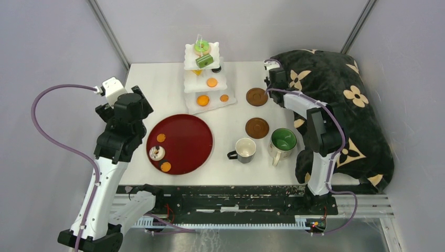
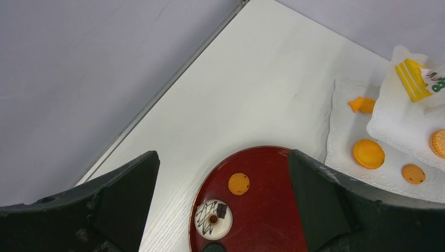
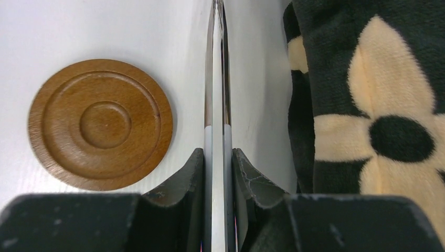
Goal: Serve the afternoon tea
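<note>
The white three-tier stand (image 1: 190, 64) at the table's back holds a green donut (image 1: 201, 48), a green striped cake (image 1: 204, 61) and orange discs (image 1: 212, 82). Two brown coasters (image 1: 257, 96) (image 1: 257, 127) lie to its right, with two mugs (image 1: 245, 149) (image 1: 282, 143) nearer me. My left gripper (image 2: 223, 157) hangs open and empty above the dark red tray's (image 2: 273, 210) left side. That tray carries two orange discs (image 2: 239, 184) and a white iced donut (image 2: 213, 219). My right gripper (image 3: 216, 152) is shut on metal tongs (image 3: 215, 79) beside the far coaster (image 3: 101, 124).
A black blanket with cream flowers (image 1: 336, 105) is heaped over the table's right edge, close to my right arm. Grey walls stand on the left, back and right. The tray (image 1: 191, 147) lies between my left arm and the mugs.
</note>
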Robot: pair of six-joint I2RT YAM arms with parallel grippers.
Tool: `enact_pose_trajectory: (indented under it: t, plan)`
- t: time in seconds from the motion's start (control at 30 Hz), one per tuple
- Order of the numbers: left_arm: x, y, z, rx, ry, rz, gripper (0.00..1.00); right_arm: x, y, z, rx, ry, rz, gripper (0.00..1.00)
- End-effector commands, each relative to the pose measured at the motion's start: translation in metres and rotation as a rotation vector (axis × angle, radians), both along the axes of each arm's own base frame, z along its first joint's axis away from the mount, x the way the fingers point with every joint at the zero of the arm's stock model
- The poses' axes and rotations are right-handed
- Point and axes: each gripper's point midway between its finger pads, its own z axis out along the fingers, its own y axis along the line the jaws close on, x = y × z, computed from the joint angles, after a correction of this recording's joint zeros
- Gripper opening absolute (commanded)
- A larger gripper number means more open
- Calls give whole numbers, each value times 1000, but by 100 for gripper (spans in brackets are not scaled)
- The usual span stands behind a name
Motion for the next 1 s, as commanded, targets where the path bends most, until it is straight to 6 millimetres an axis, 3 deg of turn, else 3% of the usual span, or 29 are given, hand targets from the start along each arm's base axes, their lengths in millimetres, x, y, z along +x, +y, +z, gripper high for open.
enact_pose_trajectory:
  t: [0.0, 0.13, 0.3, 0.47, 0.63, 0.77, 0.83, 0.9, 0.97]
  plan:
    - [-1, 2, 10, -3, -31, 6, 99, 33, -8, 25, -39, -99, 0, 23]
    - [0, 2, 12, -2, -33, 5, 99, 38, -15, 7, -48, -31, 0, 32]
    - [4, -2, 7, -2, -6, -12, 99, 38, -30, -2, -69, -16, -59, 56]
    - [6, -3, 9, -4, -8, -19, 99, 34, -29, 22, -28, -67, -79, 73]
    - [8, -6, 10, -2, -5, -37, 99, 20, -21, 65, 32, -114, -51, 83]
    - [8, -9, 1, 5, 25, -63, 99, -9, -2, 98, 145, -109, -23, 83]
    - [12, -16, -5, 10, 59, -113, 99, -43, 25, 118, 180, -62, 65, 94]
    - [15, -21, -11, 1, 83, -142, 99, -73, 46, 128, 196, -43, 90, 96]
    - [17, -26, -15, -7, 87, -167, 99, -100, 69, 125, 226, 1, 133, 95]
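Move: The right hand holds the tongs low over the table. Their place, the bare strip between the far coaster and the pillow, is about 2 cm ahead, 3 to the right and 4 below. The far coaster lies some 5 cm ahead and 8 left, the near coaster roughly 9 back and 8 left, the big pillow's middle about 27 right and 4 back. From the left hand that strip is around 27 cm ahead, 58 right and 27 down. The right hand lets go of the tongs on the table beside the pillow: it eases down, forward and to the right, about 3 cm each way, the fingers starting to open near the bottom and going nearly wide. Then it pulls off the handle quickly, some 14 cm up while drawing back and left. The empty left hand drifts a couple of centimetres right, down and forward. ##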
